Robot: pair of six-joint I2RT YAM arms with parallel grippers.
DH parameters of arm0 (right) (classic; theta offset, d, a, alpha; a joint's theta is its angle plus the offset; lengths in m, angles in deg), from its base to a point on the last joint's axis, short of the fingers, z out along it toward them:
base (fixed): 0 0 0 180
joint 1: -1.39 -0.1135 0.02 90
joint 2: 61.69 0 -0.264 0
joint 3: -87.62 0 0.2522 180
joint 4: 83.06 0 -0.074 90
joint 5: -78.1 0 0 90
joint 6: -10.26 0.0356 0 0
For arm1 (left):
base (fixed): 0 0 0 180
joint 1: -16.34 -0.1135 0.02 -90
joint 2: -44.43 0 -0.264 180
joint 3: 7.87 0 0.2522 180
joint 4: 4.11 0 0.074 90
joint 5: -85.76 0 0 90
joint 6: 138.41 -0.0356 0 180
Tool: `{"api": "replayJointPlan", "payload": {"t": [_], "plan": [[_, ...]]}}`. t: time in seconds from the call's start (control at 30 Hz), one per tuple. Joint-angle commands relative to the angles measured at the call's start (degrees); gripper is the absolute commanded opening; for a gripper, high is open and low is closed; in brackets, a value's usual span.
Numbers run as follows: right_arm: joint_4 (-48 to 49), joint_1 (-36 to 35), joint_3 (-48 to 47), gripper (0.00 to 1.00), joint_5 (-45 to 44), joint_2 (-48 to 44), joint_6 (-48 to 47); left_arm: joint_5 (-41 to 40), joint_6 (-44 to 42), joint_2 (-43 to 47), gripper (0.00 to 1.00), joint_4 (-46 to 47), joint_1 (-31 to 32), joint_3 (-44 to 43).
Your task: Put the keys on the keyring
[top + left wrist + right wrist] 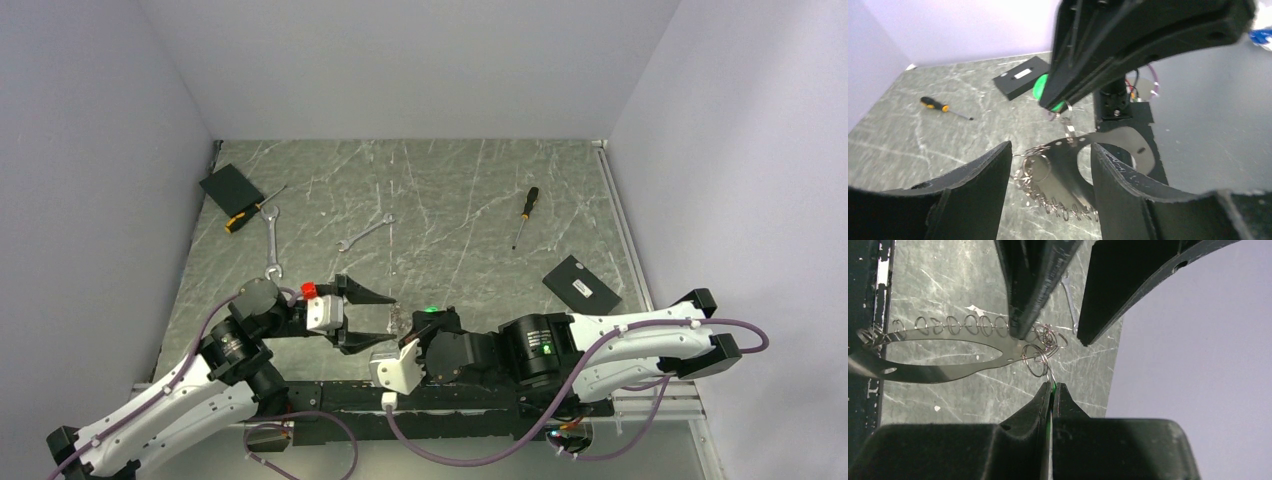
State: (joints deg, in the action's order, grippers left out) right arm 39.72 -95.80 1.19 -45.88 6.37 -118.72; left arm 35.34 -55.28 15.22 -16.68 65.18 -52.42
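Note:
A key with a bright green head (1044, 89) is pinched in my right gripper (1049, 104), which is shut; only a green sliver (1052, 388) shows between its tips (1052, 386). A thin wire ring runs from the key down to the keyring (1068, 170), a flat grey metal oval loop (948, 347) edged with several small rings. My left gripper (1050, 147) is open, one finger on each side of the keyring's ringed end. In the top view the two grippers, left (388, 318) and right (425, 318), meet near the table's front edge.
Two silver wrenches (272, 240) (365, 233) lie at the back left. A black card (230, 188) and an orange-handled screwdriver (240, 215) are beside them. Another screwdriver (525, 215) and a black box (582, 285) lie to the right.

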Motion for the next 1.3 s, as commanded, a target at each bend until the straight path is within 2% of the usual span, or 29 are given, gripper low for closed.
{"api": "replayJointPlan", "payload": {"t": [0.0,0.03,0.1,0.23,0.33,0.47,0.6,0.67,0.77,1.03,1.27], "plan": [[3.56,-0.24,-0.52,0.00,-3.91,0.16,1.33,-15.14,8.65,1.95,0.65,2.48,0.00,0.11],[3.78,-0.20,-0.36,0.00,-4.37,0.15,1.55,-18.82,11.31,2.45,0.68,1.28,0.02,-0.41],[4.12,0.01,0.03,0.00,-5.04,0.17,1.92,-21.21,13.15,3.48,0.72,-2.63,0.04,-1.80],[2.95,1.15,-0.65,0.00,-5.22,1.02,3.98,-22.29,14.86,5.67,0.74,-8.81,0.05,-4.20],[1.32,2.56,-2.14,0.00,-5.84,2.28,5.26,-26.94,17.65,6.13,0.75,-13.42,0.01,-6.33],[-0.61,4.40,-4.08,0.00,-6.62,4.04,7.18,-38.29,28.67,3.79,0.74,-17.75,0.04,-9.35],[-2.19,6.20,-5.68,0.00,-7.38,6.04,9.13,-38.25,29.83,-1.29,0.75,-21.14,0.07,-12.84],[-2.89,7.26,-6.82,0.00,-7.68,6.74,10.21,-35.91,28.69,-2.05,0.80,-19.04,0.07,-12.12],[-3.80,9.18,-9.09,0.00,-7.36,7.58,11.78,-33.41,24.56,-0.61,0.98,-14.43,0.04,-8.70],[-10.46,13.12,-16.12,0.00,-4.86,11.03,17.27,-30.64,16.21,2.16,1.00,0.21,0.08,-1.06],[-15.57,15.53,-20.88,0.00,-3.84,14.46,21.45,-25.23,17.66,-0.18,0.99,13.18,0.11,2.62]]}}
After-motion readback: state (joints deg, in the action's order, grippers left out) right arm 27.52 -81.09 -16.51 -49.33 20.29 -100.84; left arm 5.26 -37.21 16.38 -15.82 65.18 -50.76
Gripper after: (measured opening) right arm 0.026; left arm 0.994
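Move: Just beyond the empty left fingers hangs the looped metal plate: its middle is about 5 cm to that hand's right, 2 cm back and 2 cm lower. The ring bundle at its near end lies some 4 cm right and 1 cm ahead, level with the hand; the green tag about 7 cm right, 2 ahead and 3 up. From the right hand, which already pinches the green tag, the plate is roughly 4 cm back, 1 left and 5 below. Carrying the tag with the plate slung beneath, the right hand keeps its pinch, goes about 8 cm forward, dipping 2 cm before rising again, and turns clockwise by nearly 30 degrees. Alongside, the empty left hand swings forward about as far and also moves off to its left, easing partly back right; it turns some 30 degrees counter-clockwise, tips, bobs up then down, and opens its fingers fully. ##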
